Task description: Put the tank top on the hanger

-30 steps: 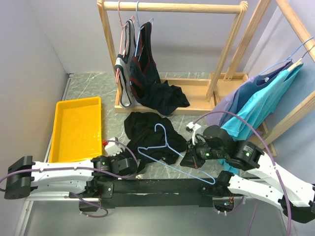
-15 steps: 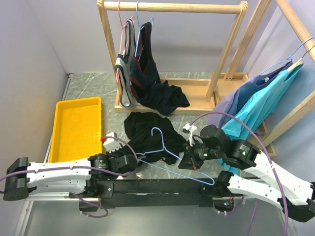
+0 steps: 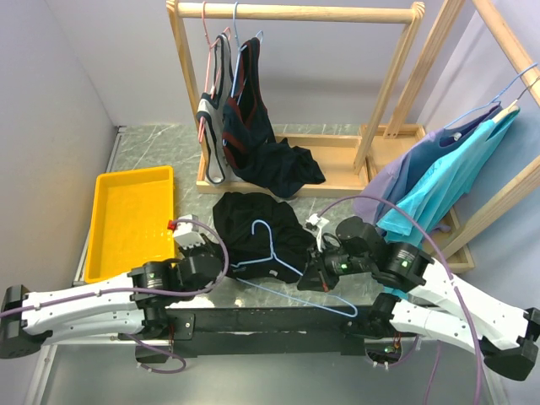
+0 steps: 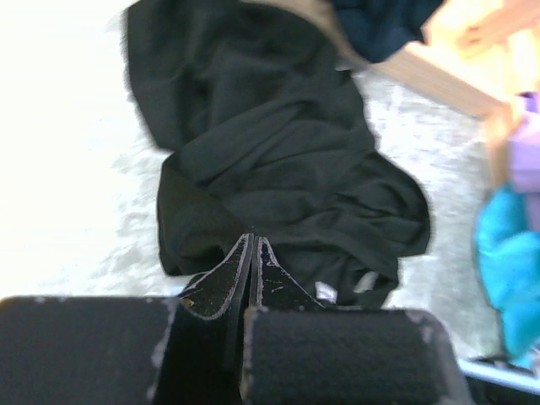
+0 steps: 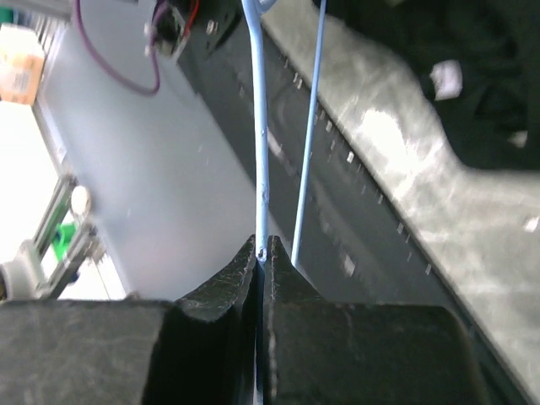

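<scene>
The black tank top (image 3: 253, 221) lies crumpled on the marble table; in the left wrist view the tank top (image 4: 278, 152) fills the middle. My left gripper (image 3: 219, 255) is at its near left edge, jaws shut (image 4: 253, 238) with nothing between them, tips well above the fabric. The light-blue wire hanger (image 3: 271, 240) lies slanted, its hook over the tank top and its long bar running toward the near edge. My right gripper (image 3: 310, 278) is shut on the hanger's wire (image 5: 260, 126), the pinch showing at the jaw tips (image 5: 263, 250).
A yellow tray (image 3: 108, 190) sits at the left. A wooden rack (image 3: 295, 13) at the back carries two hung tops, with dark cloth (image 3: 287, 164) piled on its base. A second rack at the right holds teal and purple shirts (image 3: 439, 181).
My left arm has reached forward to the tank top's near left edge. My right arm has carried the hanger slightly left, its hook still over the fabric.
</scene>
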Action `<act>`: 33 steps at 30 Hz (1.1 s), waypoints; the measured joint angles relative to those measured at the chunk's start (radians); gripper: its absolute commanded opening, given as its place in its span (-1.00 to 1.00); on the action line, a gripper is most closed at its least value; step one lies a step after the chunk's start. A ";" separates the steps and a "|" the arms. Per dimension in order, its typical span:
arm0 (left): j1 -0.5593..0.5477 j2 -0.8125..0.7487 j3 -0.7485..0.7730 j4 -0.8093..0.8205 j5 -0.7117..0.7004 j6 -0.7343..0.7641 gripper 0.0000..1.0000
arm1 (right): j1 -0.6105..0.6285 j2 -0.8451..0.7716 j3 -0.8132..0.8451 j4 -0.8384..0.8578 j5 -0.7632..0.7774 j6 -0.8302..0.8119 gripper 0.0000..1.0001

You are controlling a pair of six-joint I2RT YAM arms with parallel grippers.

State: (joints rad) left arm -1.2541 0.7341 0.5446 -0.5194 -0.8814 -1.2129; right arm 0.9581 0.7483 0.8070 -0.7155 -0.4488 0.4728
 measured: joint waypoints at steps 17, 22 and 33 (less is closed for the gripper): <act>0.015 -0.038 -0.027 0.247 0.131 0.291 -0.71 | 0.000 0.042 -0.297 0.531 0.125 0.062 -1.00; 0.035 -0.020 -0.034 0.288 0.162 0.312 -0.69 | 0.005 0.067 -0.383 0.680 0.161 0.061 -1.00; 0.055 0.008 -0.034 0.307 0.231 0.352 0.03 | 0.032 0.170 -0.421 0.857 0.203 0.042 -1.00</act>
State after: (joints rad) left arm -1.1988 0.7422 0.5106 -0.2127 -0.6506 -0.8612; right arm 0.9901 0.9180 0.3862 0.1413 -0.2462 0.5144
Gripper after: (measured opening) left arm 0.437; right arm 0.051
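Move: The tank top's raised edge is already pinched in the left fingers, with the hanger's left end some 5 cm back and 3 cm below them; the cloth's middle lies about 5 cm ahead, 9 cm right and 11 cm lower, the yellow bin 8 cm ahead and 23 cm left. From the right hand, which holds the hanger by its right shoulder, that edge is roughly 10 cm ahead, 20 cm left and slightly lower, the cloth's middle 14 cm ahead, 12 cm left, 16 cm down. The hanger, still gripped by the right hand, is carried down, forward and left, about 11 cm in all, its left end feeding in under the tank top's raised edge. The left hand lifts that edge slightly while moving about 4 cm right, turning some 15 degrees clockwise, then sinks a little and opens its fingers nearly halfway, letting go of the cloth. ##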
